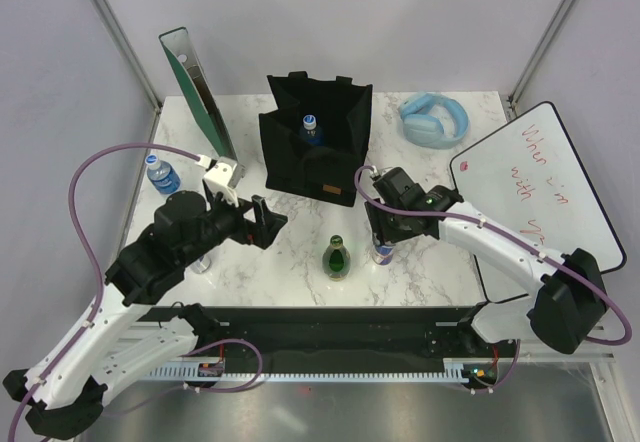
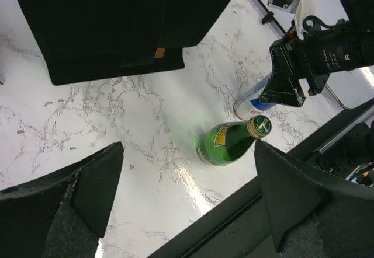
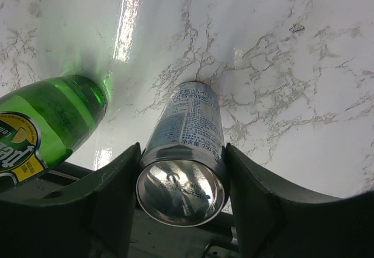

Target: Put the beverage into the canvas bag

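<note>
The beverage, a slim silver and blue can (image 1: 383, 252) (image 3: 188, 124), stands on the marble table in front of the canvas bag (image 1: 300, 162) (image 2: 99, 30). My right gripper (image 1: 384, 234) (image 3: 182, 153) comes down over it, and both fingers press against its top rim, so the gripper is shut on it. The left wrist view also shows the can (image 2: 250, 103) under the right gripper. My left gripper (image 1: 270, 222) (image 2: 188, 170) hovers wide open to the left, holding nothing. The black bag stands upright and open, its tan label facing me.
A green glass bottle (image 1: 338, 258) (image 2: 229, 143) (image 3: 49, 121) stands just left of the can. A water bottle (image 1: 311, 127) sits inside the bag, another (image 1: 162, 174) at the far left. A green file holder (image 1: 195, 87), blue headphones (image 1: 436, 120) and a whiteboard (image 1: 530, 187) ring the table.
</note>
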### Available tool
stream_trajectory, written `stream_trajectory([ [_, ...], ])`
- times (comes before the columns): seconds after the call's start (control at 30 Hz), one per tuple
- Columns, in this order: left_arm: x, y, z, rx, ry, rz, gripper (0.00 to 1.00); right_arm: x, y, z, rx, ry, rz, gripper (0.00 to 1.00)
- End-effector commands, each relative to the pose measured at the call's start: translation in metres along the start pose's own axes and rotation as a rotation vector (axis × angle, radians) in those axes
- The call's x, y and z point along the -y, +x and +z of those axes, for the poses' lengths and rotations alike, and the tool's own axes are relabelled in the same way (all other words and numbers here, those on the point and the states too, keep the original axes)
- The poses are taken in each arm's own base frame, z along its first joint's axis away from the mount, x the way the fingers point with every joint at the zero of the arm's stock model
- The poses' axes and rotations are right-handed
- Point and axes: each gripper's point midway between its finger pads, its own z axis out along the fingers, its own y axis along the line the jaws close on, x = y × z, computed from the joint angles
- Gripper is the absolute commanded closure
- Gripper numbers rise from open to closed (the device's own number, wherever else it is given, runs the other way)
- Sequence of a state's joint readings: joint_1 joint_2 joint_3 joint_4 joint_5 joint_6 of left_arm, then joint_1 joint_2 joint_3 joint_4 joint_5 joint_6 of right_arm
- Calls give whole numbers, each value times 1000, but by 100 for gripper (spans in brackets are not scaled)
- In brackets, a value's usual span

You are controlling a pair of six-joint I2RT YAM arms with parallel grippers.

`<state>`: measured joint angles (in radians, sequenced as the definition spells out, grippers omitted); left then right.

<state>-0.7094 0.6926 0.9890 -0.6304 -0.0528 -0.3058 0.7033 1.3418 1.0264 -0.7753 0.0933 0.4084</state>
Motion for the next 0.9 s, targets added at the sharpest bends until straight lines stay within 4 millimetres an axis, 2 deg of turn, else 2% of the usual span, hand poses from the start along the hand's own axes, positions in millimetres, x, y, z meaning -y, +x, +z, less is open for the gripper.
stream_trajectory([
  [0.0,0,-7,-2,30,-9,-31,0,-3,-11,-10,24,-2,5,69],
  [0.03,0,-7,-2,32,-9,-29,0,-1,-11,-13,17,12,5,81],
  [0.07,-1,-7,-2,32,-14,-30,0,-3,-20,-20,38,9,4,88],
  [0.13,-2,-7,-3,36,-21,-33,0,1,-25,-29,41,32,-12,100],
  [0.17,-3,-7,-3,37,-25,-34,0,-2,-37,-39,73,27,-11,100],
  [0.23,-3,-7,-4,40,-25,-39,0,-2,-45,-51,85,33,-23,100],
  [0.33,-4,-5,-3,40,-27,-42,0,-9,-79,-86,176,10,-25,100],
  [0.4,-5,-6,-3,42,-34,-42,0,-10,-89,-100,200,16,-31,100],
  [0.43,-7,-5,-2,39,-45,-44,0,-11,-107,-118,261,15,-29,100],
  [0.5,-7,-10,-1,46,-55,-56,0,-11,-122,-134,299,24,-31,100],
  [0.53,-8,-10,3,36,-70,-61,0,-13,-136,-153,342,19,-34,100],
  [0.6,-7,-18,6,45,-83,-88,1,-12,-149,-171,378,34,-38,100],
  [0.63,-12,-20,9,48,-116,-99,1,-16,-167,-189,435,18,-29,100],
  [0.77,-16,-22,36,-1,-176,-109,1,-31,-202,-229,560,-49,-26,100],
  [0.8,-15,-21,41,-16,-175,-99,1,-35,-215,-250,625,-80,-11,100],
  [0.83,-11,-25,45,-21,-155,-91,1,-40,-224,-248,633,-86,-12,100],
  [0.87,-9,-24,55,-35,-147,-69,1,-44,-231,-255,664,-106,-24,100],
])
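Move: From the right hand, its fingers already shut round the upper part of the upright can, the canvas bag's middle lies about 23 cm ahead, 15 cm to the left and some 3 cm higher, with the blue-capped bottle already inside, roughly 26 cm ahead and 17 cm left. The green bottle stands level with the hand, about 11 cm to its left. From the open left hand the bag is some 17 cm ahead, 9 cm right and 14 cm lower. Keeping its pinch on the can, the right hand lifts almost straight up at first, then swiftly higher and forward, rising nearly 30 cm while closing about 7 cm of the level gap ahead to the bag and drifting slightly left. Its wrist tips the fingers some 30 degrees up and forward. Late on, the open left hand starts forward towards the bag, sinking a little. ##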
